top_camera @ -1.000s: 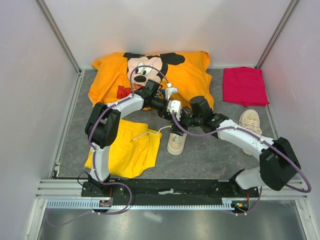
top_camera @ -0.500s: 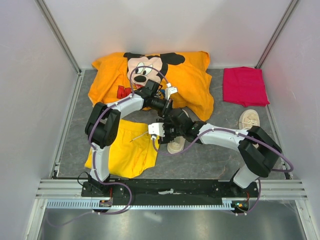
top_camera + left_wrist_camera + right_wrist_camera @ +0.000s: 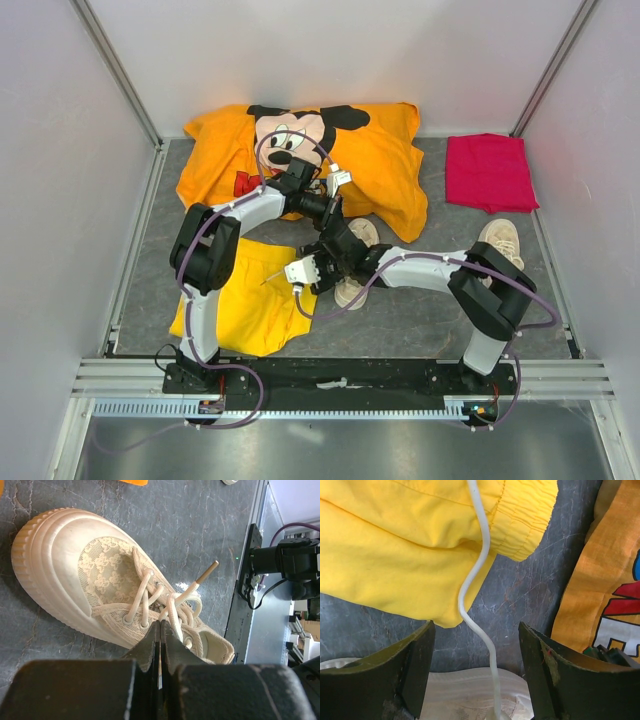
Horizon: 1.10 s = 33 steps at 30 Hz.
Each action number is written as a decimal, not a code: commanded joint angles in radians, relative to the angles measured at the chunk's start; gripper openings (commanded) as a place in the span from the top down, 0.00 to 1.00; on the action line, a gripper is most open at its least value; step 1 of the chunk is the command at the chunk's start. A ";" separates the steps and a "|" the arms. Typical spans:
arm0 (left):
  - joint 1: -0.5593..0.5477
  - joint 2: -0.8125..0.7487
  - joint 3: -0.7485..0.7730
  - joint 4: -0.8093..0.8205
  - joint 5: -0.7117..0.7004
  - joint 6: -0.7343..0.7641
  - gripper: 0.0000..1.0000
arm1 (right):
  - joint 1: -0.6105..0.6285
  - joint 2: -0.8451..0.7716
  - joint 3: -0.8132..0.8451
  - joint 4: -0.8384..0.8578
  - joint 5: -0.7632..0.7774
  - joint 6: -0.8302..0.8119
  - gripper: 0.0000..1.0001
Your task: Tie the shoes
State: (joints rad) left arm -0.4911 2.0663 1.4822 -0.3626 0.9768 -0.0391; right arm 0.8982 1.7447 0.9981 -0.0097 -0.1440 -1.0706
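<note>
One cream shoe (image 3: 350,291) lies mid-table, mostly under both arms; it fills the left wrist view (image 3: 100,580). My left gripper (image 3: 335,218) is shut over its laces (image 3: 160,629), with a thin white strip of lace pinched between the jaws. A free lace end with its tip (image 3: 206,572) sticks up. My right gripper (image 3: 310,281) is open (image 3: 476,652) above the shoe's toe (image 3: 470,695). The other white lace (image 3: 474,575) runs between its fingers and out onto the yellow shorts (image 3: 395,545). The second shoe (image 3: 500,240) lies at the right.
An orange Mickey Mouse shirt (image 3: 380,150) lies at the back and shows in the right wrist view (image 3: 600,580). A folded red cloth (image 3: 488,172) is at the back right. The yellow shorts (image 3: 250,300) lie at the front left. Walls enclose the table.
My right arm has swung left across the middle shoe, its gripper now by the shorts' edge over the loose lace. My left gripper has stayed at the shoe.
</note>
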 commanded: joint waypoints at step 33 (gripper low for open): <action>0.051 -0.163 0.055 -0.314 -0.168 0.396 0.99 | -0.205 -0.566 -0.124 -0.449 -0.045 0.472 1.00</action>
State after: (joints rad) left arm -0.4690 1.9881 1.5368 -0.6197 0.8639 0.2092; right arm 0.7280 1.2419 0.9028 -0.4049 -0.1616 -0.6838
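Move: The right hand hangs open over the long free lace, whose nearest stretch runs between its fingers about 1 cm ahead and about 1 cm below. The shoe's middle is roughly 8 cm to its right and 3 cm back, and the yellow cloth's middle some 14 cm to its left and 8 cm back. From the left hand, still shut on lace above the shoe, that stretch lies about 6 cm left, 4 cm back and 4 cm lower. The right hand eases just under 2 cm forward and shuts on the free lace beside the shoe, then lifts it about 10 cm and swings it rightward over the shoe for nearly 12 cm, drawing back and sinking slightly near the end while the wrist turns some 25 degrees clockwise. The left hand keeps its fingers shut on its own lace at the shoe and, once the right is well on its way, draws about 3 cm left and a little up, its wrist tilting slightly. ##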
